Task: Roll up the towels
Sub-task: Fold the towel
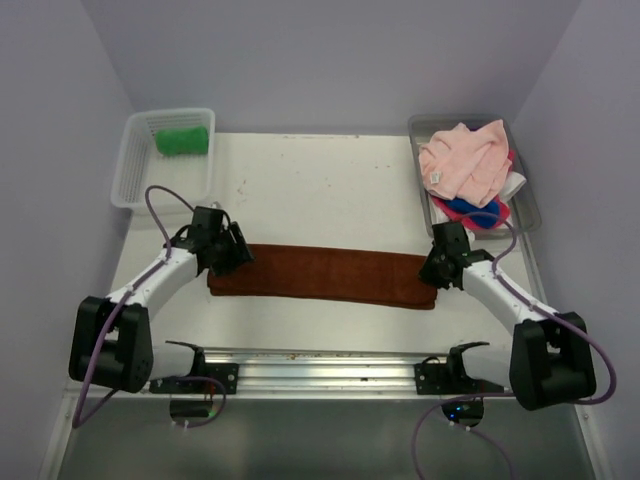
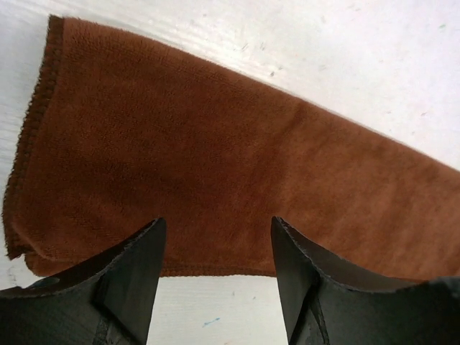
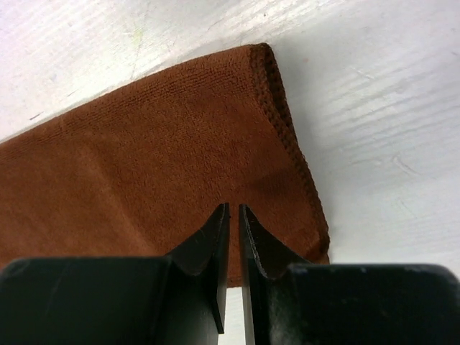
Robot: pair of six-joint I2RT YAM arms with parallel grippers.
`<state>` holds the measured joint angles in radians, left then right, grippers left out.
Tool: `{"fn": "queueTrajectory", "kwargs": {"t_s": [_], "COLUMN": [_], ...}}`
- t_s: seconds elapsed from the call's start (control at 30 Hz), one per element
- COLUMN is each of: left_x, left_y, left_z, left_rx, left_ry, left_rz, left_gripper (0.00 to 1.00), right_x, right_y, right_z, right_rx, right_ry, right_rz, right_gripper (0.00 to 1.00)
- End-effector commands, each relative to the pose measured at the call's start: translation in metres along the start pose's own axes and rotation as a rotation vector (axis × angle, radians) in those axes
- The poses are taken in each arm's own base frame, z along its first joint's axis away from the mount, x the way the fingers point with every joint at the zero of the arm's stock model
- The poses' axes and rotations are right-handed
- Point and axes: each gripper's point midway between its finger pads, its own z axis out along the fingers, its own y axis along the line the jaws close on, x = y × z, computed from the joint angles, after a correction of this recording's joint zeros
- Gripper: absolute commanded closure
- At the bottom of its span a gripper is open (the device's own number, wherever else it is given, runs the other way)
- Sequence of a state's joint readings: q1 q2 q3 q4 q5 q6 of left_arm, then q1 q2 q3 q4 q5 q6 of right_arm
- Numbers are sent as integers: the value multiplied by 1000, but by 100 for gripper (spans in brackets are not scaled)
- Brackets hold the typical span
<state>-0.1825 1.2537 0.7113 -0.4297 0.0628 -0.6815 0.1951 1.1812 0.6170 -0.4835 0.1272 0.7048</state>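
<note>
A rust-brown towel (image 1: 320,275) lies flat as a long folded strip across the table's middle. My left gripper (image 1: 235,250) hovers over its left end, open. In the left wrist view the jaws (image 2: 218,223) stand wide apart above the towel (image 2: 215,158), with nothing between them. My right gripper (image 1: 437,268) is over the strip's right end. In the right wrist view its jaws (image 3: 233,207) are almost together, only a thin slit between them, empty above the towel (image 3: 144,165). A green towel (image 1: 182,139) sits rolled in the basket. Pink (image 1: 465,160), blue (image 1: 470,210) and white (image 1: 515,185) towels lie heaped in the tray.
The white mesh basket (image 1: 135,185) stands at the back left corner. The grey tray (image 1: 525,215) stands at the back right. A metal rail (image 1: 320,365) runs along the near edge between the arm bases. Walls close in on three sides.
</note>
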Motion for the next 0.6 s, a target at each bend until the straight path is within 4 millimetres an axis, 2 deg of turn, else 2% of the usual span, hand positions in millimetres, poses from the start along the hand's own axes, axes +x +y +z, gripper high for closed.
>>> {"fn": "queueTrajectory", "kwargs": {"t_s": [0.0,0.17,0.23,0.3,0.37,0.43,0.47,0.5,0.57], "left_x": [-11,12,25,33,43,52,56,58,60], "left_y": [-12,14,27,37,54,69,73,76,77], "left_z": [17,33,36,35,32,27,25,22,17], "left_rx": [30,-63,-100,-108,-128,-153,-165,-167,-170], "left_ry": [-15,47,75,95,104,110,120,118,119], "left_rz": [-17,-41,-64,-94,-125,-136,-137,-139,-137], "left_gripper": [37,35,35,36,36,36,36,36,36], "right_x": [-15,7,24,41,49,64,63,72,80], "right_y": [20,8,2,-7,-8,-19,-18,-24,-19], "right_z": [6,16,20,22,19,19,15,13,3], "right_rx": [-59,-50,-55,-50,-70,-55,-72,-60,-113], "right_ry": [-24,25,60,90,96,121,104,122,152], "right_rz": [-8,11,29,44,71,93,99,101,109], "right_gripper": [86,86,86,86,86,86,86,86,86]}}
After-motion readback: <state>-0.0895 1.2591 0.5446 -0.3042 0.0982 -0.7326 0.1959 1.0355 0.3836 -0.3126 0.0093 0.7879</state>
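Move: Just beneath both hands lies the flat brown towel, about 4 cm below the left and 3 cm below the right. Its middle is some 20 cm to the left hand's right and 2 cm back; its left end is about 8 cm to that hand's left and 1 cm back. From the right hand, the towel's middle is roughly 24 cm to the left, level with it, and its right end 3 cm to the right and 1 cm back. Well beyond the left hand, the white basket stands 25 cm ahead and 17 cm to the left. Coming down onto the towel near its two ends, the left hand about 4 cm with fingers still well open and the right nearly 3 cm with fingers still almost shut, both set fingertips on the cloth. Then they drag it back towards the bases and a little left, the right hand going farther (some 3 cm back) and rolling its left side up slightly. ##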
